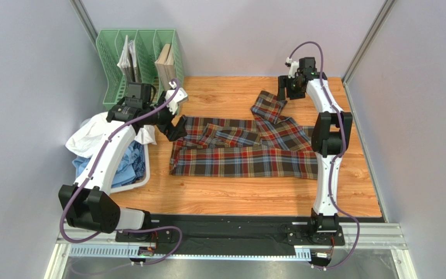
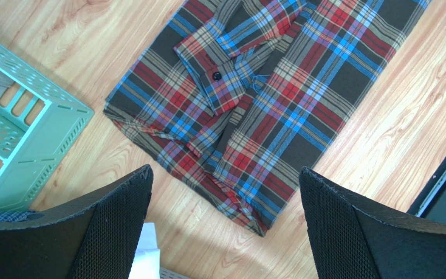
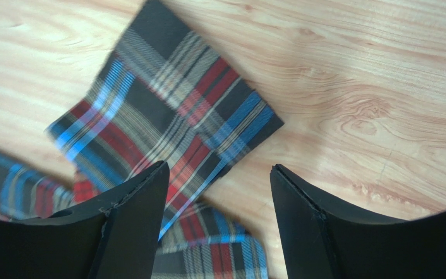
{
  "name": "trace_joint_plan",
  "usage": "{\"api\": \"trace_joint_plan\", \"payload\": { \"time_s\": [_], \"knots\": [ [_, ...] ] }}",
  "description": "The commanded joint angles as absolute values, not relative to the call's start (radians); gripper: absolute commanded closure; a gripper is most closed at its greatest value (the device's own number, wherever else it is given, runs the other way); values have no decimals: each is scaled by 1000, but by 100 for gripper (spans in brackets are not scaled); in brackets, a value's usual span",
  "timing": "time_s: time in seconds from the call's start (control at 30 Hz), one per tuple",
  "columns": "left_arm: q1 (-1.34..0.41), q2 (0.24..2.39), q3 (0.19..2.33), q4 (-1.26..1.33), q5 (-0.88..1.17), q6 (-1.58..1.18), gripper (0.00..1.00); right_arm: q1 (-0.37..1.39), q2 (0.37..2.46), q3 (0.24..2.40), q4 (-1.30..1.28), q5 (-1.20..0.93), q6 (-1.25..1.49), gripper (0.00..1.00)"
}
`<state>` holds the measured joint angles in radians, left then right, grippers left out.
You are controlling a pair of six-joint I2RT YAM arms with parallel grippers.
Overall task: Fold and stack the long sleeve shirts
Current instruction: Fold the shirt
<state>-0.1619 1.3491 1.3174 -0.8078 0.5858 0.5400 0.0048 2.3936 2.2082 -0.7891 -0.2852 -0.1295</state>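
The tartan shirt (image 1: 245, 146) lies spread on the wooden table, one sleeve (image 1: 268, 106) angled up toward the back right, the other sleeve folded over its body (image 2: 216, 75). My left gripper (image 1: 176, 129) is open and empty, just above the shirt's left edge (image 2: 231, 197). My right gripper (image 1: 282, 93) is open and empty, above the end of the raised sleeve (image 3: 167, 110). A white shirt (image 1: 94, 132) and a light blue shirt (image 1: 120, 165) lie heaped in a basket at the left.
A white basket (image 1: 144, 177) holds the plain shirts at the table's left edge. A green file rack (image 1: 141, 55) with books stands at the back left; it also shows in the left wrist view (image 2: 22, 139). Grey walls close in on three sides.
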Motion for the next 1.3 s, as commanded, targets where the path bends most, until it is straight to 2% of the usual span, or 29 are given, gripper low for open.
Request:
{"api": "trace_joint_plan", "payload": {
  "time_s": [0.0, 0.37, 0.57, 0.67, 0.7, 0.73, 0.93, 1.07, 1.27],
  "knots": [
    [-156, 1348, 1328, -805, 614, 534, 1, -5, 2421, 2256, -670, -172, -48, 30],
    [-156, 1351, 1339, -811, 569, 538, 1, 31, 2542, 2322, -670, -216, 54, 30],
    [-156, 1358, 1338, -805, 558, 532, 1, 35, 2559, 2347, -678, -222, 32, 35],
    [-155, 1364, 1351, -805, 549, 528, 1, 37, 2556, 2342, -680, -241, 25, 63],
    [-156, 1365, 1354, -805, 549, 528, 1, 37, 2551, 2341, -683, -250, 18, 89],
    [-156, 1365, 1356, -805, 545, 528, 1, 35, 2534, 2341, -698, -258, 11, 100],
    [-155, 1353, 1356, -796, 540, 514, 1, 18, 2292, 2192, -677, -411, -58, 100],
    [-156, 1328, 1330, -769, 548, 480, 1, 23, 1990, 2018, -612, -465, -86, 100],
    [-155, 1298, 1290, -732, 551, 419, 1, 83, 1777, 1841, -678, -431, -98, 100]
  ]
}}
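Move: The loose sleeve's cuff end lies below the open right gripper, about 3 cm ahead, 4 cm to its left and 5 cm down. The sleeve's inner stretch lies some 15 cm back and barely 1 cm left of that hand. The middle of the folded shirt body is roughly 22 cm back and 18 cm left, both at table height. From the left hand the cuff end is about 23 cm ahead, 38 cm right and 20 cm below. Lower the open right gripper about 5 cm while easing a little forward onto the near right side of the cuff end. Shut the fingers fully to pinch the cloth, then lift it fast, about 20 cm up, drawing back towards the shirt body by some 9 cm and letting the fingertips tilt up and outward. ##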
